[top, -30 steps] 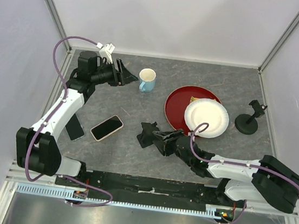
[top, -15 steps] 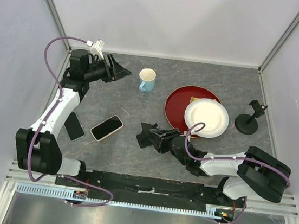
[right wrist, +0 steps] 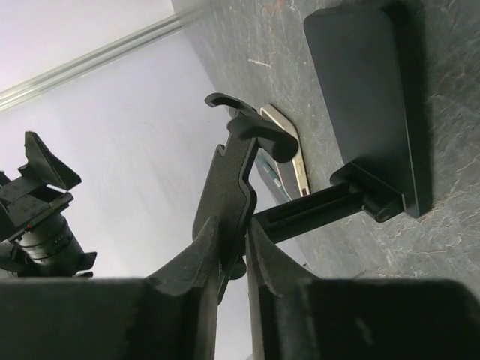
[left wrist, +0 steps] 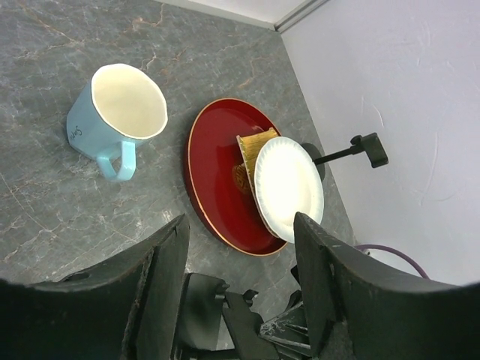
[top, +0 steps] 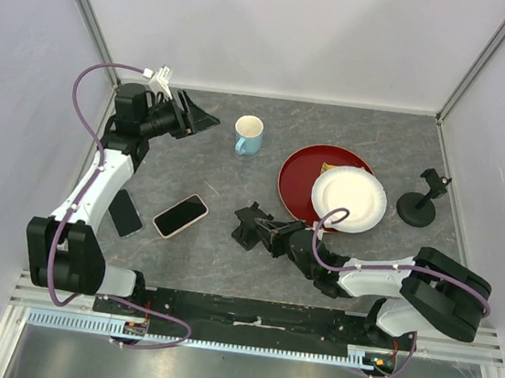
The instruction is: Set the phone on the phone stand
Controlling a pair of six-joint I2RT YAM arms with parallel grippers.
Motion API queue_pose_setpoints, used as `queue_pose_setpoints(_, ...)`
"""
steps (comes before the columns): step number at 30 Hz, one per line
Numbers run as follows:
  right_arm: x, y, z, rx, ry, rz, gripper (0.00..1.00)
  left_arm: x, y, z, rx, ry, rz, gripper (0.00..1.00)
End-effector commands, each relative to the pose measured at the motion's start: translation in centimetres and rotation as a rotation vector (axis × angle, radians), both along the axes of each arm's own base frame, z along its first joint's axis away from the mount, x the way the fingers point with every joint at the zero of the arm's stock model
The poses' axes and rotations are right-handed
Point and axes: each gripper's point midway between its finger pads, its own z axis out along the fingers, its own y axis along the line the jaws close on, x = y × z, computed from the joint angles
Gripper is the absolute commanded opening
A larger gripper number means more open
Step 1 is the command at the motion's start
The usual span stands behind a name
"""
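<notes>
The phone (top: 180, 215), dark screen up in a pale case, lies flat left of centre; in the right wrist view its pale edge (right wrist: 289, 154) shows behind the stand. The black phone stand (top: 250, 226) sits just right of it, base plate (right wrist: 367, 97) on the table. My right gripper (top: 266, 235) is closing on the stand's upright back plate (right wrist: 232, 187), one finger on each side (right wrist: 232, 251). Far off at the back left, my left gripper (top: 207, 121) hangs open and empty (left wrist: 240, 229), looking out over the mug and plates.
A second dark phone (top: 125, 213) lies by the left arm. A blue mug (top: 248, 135) stands at the back. A white paper plate (top: 348, 199) overlaps a red plate (top: 303, 169). A black pole stand (top: 421, 202) is at the right.
My right gripper's jaws are closing on the stand's back plate. The left arm drew back toward the rear left corner half a second ago and has held since.
</notes>
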Motion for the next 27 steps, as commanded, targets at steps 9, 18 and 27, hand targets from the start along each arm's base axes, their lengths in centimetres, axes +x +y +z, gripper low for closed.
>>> queue_pose_setpoints(9, -1.9, 0.1, 1.2, 0.173, 0.086, 0.05, 0.0, -0.2, -0.1, 1.5, -0.038, -0.039, -0.017, 0.63)
queue_pose_setpoints(18, -6.6, 1.4, 3.3, 0.282, 0.021, 0.355, 0.0, -0.2, -0.3, 1.6, -0.051, -0.034, -0.026, 0.63)
queue_pose_setpoints(27, -8.2, -0.3, 4.6, 0.171, 0.002, 0.343, 0.0, 0.0, -0.3, 0.7, -0.054, -0.013, -0.029, 0.63)
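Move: The phone stand is right at the right hand's fingertips, its middle about 3 cm to the left and 4 cm below, with its upright plate between the fingers. From this hand the white-edged phone lies roughly 21 cm left and level, 8 cm below; the white plate is some 21 cm right and 11 cm ahead. The stand lies about 20 cm back, 15 cm right and 20 cm below the left hand. The right fingers close on the stand's upright plate and draw back about 8 cm, turning some 20 degrees counter-clockwise. ##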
